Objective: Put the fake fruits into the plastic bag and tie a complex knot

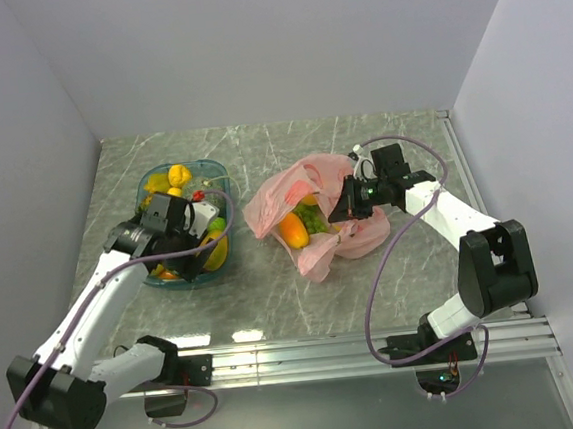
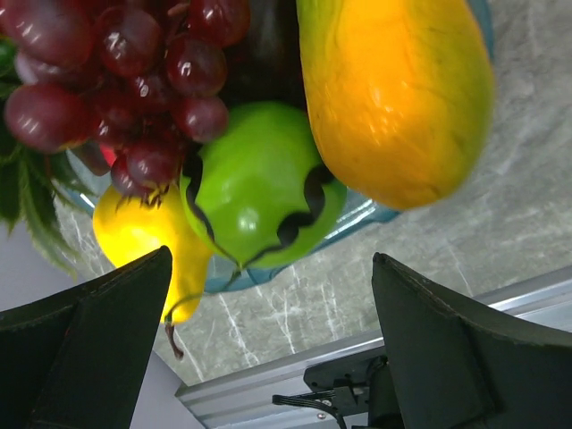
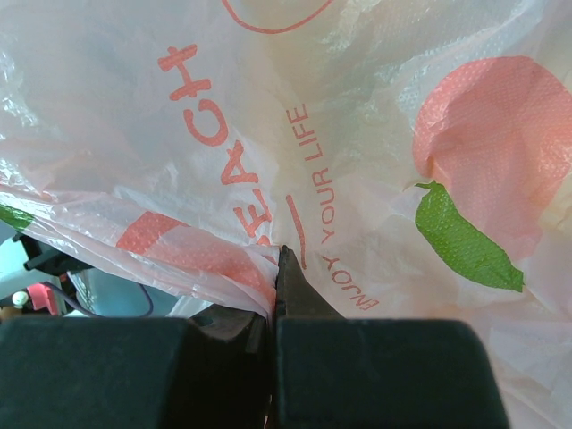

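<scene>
The plastic bag [image 1: 309, 187] lies open in the middle of the table, with a mango [image 1: 292, 231] and green grapes [image 1: 317, 220] inside. My right gripper [image 1: 346, 209] is shut on a fold of the bag's rim [image 3: 259, 268] and holds it up. More fake fruits fill the teal tray [image 1: 221, 172]: purple grapes [image 2: 134, 80], a small striped watermelon, a mango [image 2: 393, 98] and a yellow fruit [image 2: 138, 237]. My left gripper [image 1: 181, 252] hovers over the tray's near end. Its fingers [image 2: 98, 340] stand wide open with nothing between them, just short of the watermelon.
The tray's near rim [image 2: 362, 213] lies close to the left fingers. Beyond it the aluminium rail [image 2: 268, 384] runs along the table's near edge. Grey walls enclose the table on the left, back and right.
</scene>
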You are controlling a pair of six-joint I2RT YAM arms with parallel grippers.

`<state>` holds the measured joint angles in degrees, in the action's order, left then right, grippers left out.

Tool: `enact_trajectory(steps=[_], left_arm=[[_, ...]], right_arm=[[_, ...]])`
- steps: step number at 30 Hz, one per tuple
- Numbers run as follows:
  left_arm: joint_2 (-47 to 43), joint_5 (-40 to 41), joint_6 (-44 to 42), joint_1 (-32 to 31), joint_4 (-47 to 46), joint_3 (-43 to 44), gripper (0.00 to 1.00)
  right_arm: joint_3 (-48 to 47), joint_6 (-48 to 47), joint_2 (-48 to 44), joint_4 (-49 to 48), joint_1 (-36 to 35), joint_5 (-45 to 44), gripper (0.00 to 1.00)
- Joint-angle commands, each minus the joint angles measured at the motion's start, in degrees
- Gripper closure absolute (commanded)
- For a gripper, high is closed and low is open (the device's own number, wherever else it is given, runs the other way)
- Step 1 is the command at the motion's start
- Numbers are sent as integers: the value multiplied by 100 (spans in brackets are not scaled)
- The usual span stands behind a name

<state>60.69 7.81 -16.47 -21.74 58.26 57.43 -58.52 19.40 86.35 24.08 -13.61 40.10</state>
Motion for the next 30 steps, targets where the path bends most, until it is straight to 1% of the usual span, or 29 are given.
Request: enact_trajectory(steps=[1,9,13,23,30], left_arm=[[189,71,-84,73,-183,163,1],[312,10,-146,161,-394,-171,1],[391,-166,-93,222,-587,-337,1],[497,-122,-120,301,-1272,-689,1],[523,-105,-93,354,-1475,-760,1]], right_arm=[[-186,-68,-215,27,-28,7,100],[-239,-59,-188,18,-28,16,100],[-247,-41,-162,27,-28,25,100],[-256,-15,-136,36,-37,42,100],[-326,-24,-92,97,-37,16,100]])
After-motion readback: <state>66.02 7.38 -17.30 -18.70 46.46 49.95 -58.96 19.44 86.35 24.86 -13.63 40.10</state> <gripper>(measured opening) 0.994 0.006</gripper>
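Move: The striped green melon in the basket lies about 3 cm ahead of the open left fingers, centred between them and roughly 6 cm below. From that hand, the mango is some 5 cm ahead and 7 cm to the right, the grapes about 9 cm ahead and 3 cm left, and the yellow pear about 2 cm ahead and 6 cm left. From the right hand, the melon is some 34 cm left, 6 cm back and a little lower. Lower the left gripper about 5 cm onto the striped green melon, easing forward some 2 cm as well, mostly near the end. Keep the fingers wide open and the wrist's slant unchanged, so that they straddle the melon between the mango and the grapes. Hold the right hand still, its shut fingers keeping their pinch on the bag's edge. ##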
